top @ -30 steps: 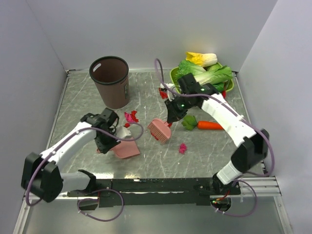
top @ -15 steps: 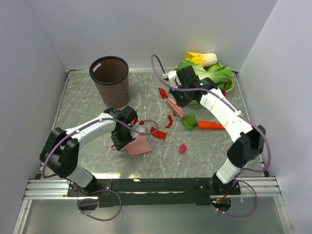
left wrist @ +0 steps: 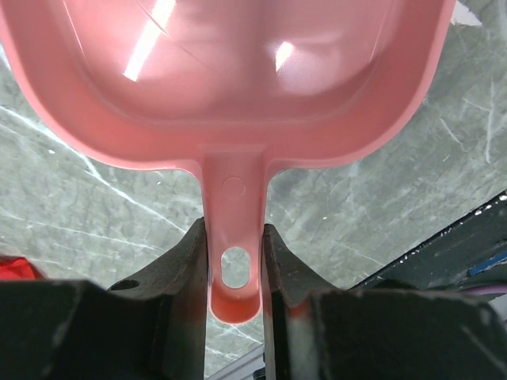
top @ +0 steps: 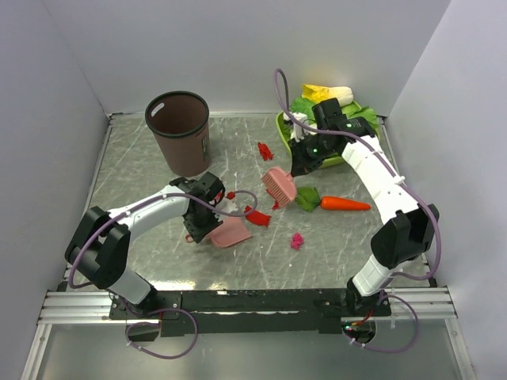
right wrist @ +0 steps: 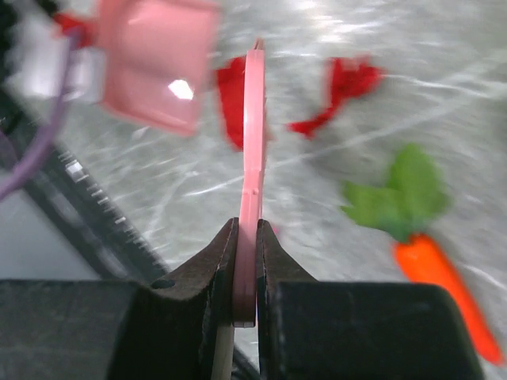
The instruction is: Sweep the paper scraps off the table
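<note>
My left gripper (top: 204,229) is shut on the handle of the pink dustpan (top: 230,235), which lies flat on the grey table (top: 135,178). In the left wrist view the handle (left wrist: 234,261) sits between my fingers. My right gripper (top: 298,161) is shut on a pink brush (top: 279,184), held over the table's middle and seen edge-on in the right wrist view (right wrist: 253,142). Red paper scraps lie near the dustpan's mouth (top: 255,215), under the brush (top: 276,203), and further back (top: 264,150). A magenta scrap (top: 297,241) lies alone nearer the front.
A brown bin (top: 179,131) stands at the back left. A green bowl of cabbage (top: 337,119) sits at the back right. An orange carrot (top: 344,203) with green leaves (top: 307,198) lies right of the brush. A black rail (top: 261,301) runs along the near edge.
The brush was lifted from near the dustpan toward the back right. The dustpan slid right. Red scraps now lie spread between them.
</note>
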Controlling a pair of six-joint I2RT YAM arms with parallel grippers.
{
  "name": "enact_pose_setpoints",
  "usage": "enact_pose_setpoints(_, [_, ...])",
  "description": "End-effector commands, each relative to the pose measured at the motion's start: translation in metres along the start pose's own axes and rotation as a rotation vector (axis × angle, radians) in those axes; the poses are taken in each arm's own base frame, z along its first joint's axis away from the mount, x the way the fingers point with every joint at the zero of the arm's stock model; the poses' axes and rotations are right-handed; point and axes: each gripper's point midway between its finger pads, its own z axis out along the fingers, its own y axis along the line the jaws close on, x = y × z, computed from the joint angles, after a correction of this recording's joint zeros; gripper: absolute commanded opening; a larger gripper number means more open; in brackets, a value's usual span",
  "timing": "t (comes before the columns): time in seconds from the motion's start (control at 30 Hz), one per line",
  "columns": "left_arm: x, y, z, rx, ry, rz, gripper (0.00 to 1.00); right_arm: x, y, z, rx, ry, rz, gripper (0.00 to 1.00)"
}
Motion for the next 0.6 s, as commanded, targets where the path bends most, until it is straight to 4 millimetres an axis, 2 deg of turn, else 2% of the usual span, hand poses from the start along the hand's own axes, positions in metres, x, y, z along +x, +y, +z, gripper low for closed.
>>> enact_pose_setpoints(0.0, [-0.003,-0.004,0.002,0.007,-0.036,0.006,0.01,-0.038,-0.024,-0.041,0.232,-0.176,-0.091,0.0])
enact_pose_setpoints(0.03, [-0.006,-0.002,0.004,0.0,-0.045,0.006,0.1,-0.04,-0.034,-0.043,0.285,-0.171,-0.078,0.0])
enact_pose_setpoints(0.13, [-0.014,0.0,0.01,-0.007,-0.073,0.019,0.18,-0.041,-0.042,-0.039,0.313,-0.159,-0.051,0.0])
enact_pose_setpoints(0.27, [-0.025,0.005,0.015,-0.034,-0.128,0.035,0.3,-0.035,-0.039,-0.034,0.295,-0.145,-0.036,0.0])
enact_pose_setpoints(0.3, [-0.027,0.004,0.016,-0.027,-0.135,0.036,0.4,-0.034,-0.039,-0.034,0.296,-0.145,-0.038,0.0])
enact_pose_setpoints(0.33, [-0.029,0.003,0.017,-0.018,-0.14,0.039,0.44,-0.033,-0.039,-0.035,0.299,-0.146,-0.04,0.0])
enact_pose_setpoints(0.5, [-0.026,0.002,0.022,-0.025,-0.158,0.03,0.64,-0.027,-0.044,-0.032,0.319,-0.13,-0.018,0.0])
enact_pose_setpoints(0.57, [-0.02,0.001,0.025,-0.027,-0.148,0.02,0.65,-0.024,-0.045,-0.031,0.328,-0.127,-0.024,0.0])
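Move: The left hand holds the dustpan's handle, with the pan some 8 cm to the right and 3 cm below; the flat red scrap is about 15 cm right, 5 cm ahead. From the right hand, holding the brush high, that scrap lies roughly 8 cm left, 5 cm back and 18 cm below, with the twisted red scrap 3 cm left, level with the hand, and the pink scrap 2 cm right, 12 cm back. Left hand lowers the dustpan about 2 cm, easing forward-right, and lets go; right carries brush 5 cm forward-right. ##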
